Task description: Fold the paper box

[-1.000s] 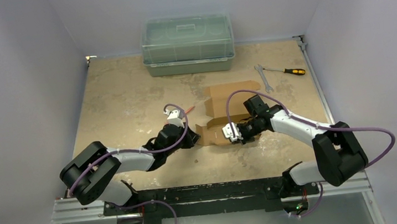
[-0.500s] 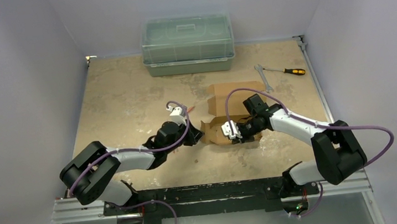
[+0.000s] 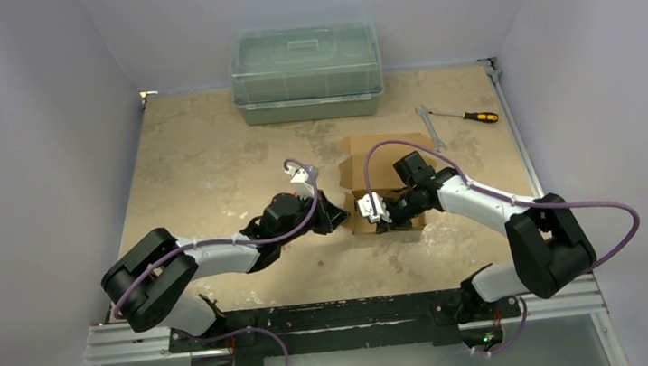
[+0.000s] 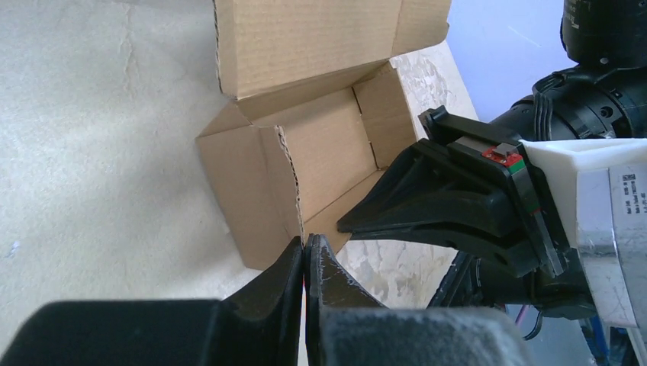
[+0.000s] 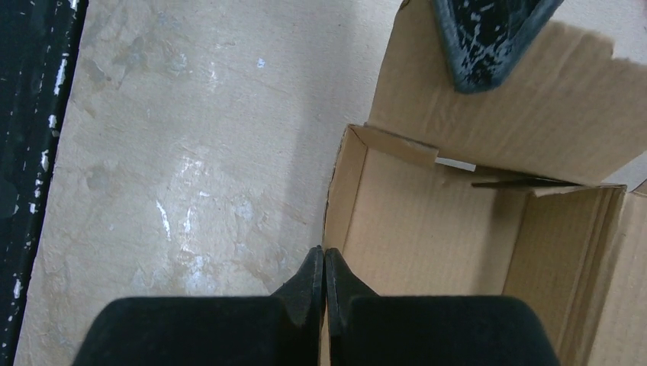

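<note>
The paper box (image 3: 379, 152) is brown cardboard, partly raised into an open tray in the middle of the table, with its back flap lying flat behind it. In the left wrist view the paper box (image 4: 328, 145) stands ahead, and my left gripper (image 4: 305, 245) is shut on the ragged edge of its left end flap. From the top, the left gripper (image 3: 343, 219) sits at the box's left end. My right gripper (image 5: 324, 255) is shut on the top edge of the near wall of the paper box (image 5: 427, 221). The right gripper (image 3: 388, 220) hangs over the tray's near side.
A green translucent bin (image 3: 305, 74) with a lid stands at the back. A wrench (image 3: 430, 126) and a screwdriver (image 3: 475, 116) lie at the back right. The right arm's black body (image 4: 473, 198) is close to my left fingers.
The left gripper has moved right and lifted the box's left flap upright. The right gripper has shifted a little left and back, and the box now looks narrower and more closed up.
</note>
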Robot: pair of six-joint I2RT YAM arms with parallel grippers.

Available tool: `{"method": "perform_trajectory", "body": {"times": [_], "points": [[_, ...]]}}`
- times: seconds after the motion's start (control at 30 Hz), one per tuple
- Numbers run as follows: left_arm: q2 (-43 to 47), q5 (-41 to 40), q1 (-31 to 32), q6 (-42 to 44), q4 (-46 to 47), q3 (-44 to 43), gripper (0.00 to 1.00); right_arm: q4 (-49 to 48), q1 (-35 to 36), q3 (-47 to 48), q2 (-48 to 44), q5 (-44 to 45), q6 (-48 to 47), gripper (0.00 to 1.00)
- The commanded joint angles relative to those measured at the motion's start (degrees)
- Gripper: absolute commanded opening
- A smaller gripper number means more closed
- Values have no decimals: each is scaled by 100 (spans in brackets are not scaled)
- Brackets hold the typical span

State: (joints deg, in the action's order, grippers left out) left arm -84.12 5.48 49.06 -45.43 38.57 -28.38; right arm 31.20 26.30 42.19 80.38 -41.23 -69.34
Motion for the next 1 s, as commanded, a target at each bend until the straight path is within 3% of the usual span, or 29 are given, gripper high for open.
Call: {"method": "perform_trajectory", "body": {"times": [0.0,0.3,0.73,0.97], "points": [[-203,331,167,-105,188,-371,0,-135,45,161,82,168,246,0],[-264,49,204,-142,-150,-421,1,-114,48,184,171,220,290,0],[230,-231,182,51,-946,-431,28,-105,50,210,311,304,333,0],[505,225,-132,-106,-400,-47,46,-112,40,228,355,378,384,0]]}}
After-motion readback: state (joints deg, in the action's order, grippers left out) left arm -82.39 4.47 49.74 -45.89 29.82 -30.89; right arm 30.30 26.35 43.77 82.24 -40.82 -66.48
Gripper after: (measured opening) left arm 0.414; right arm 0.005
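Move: Just beyond the left hand's shut fingertips stands the box's left end flap, already pinched near its front corner, its middle about 3 cm ahead, 1 cm right and 2 cm lower. The open box body is centred about 9 cm to the left hand's right, 1 cm ahead and 6 cm below; the raised lid lies some 12 cm ahead and 10 cm right, 5 cm lower. From the right hand, pinching the front wall, the flap is 7 cm left, 4 cm ahead and 3 cm up. Carrying the pinched end flap a little over 1 cm further right, in over the box, the left hand then opens its fingers to about two fifths and lets go of the flap while easing roughly 1.5 cm back to the left, staying around its edge. The right hand keeps its pinch on the front wall and creeps forward about 1 cm. ##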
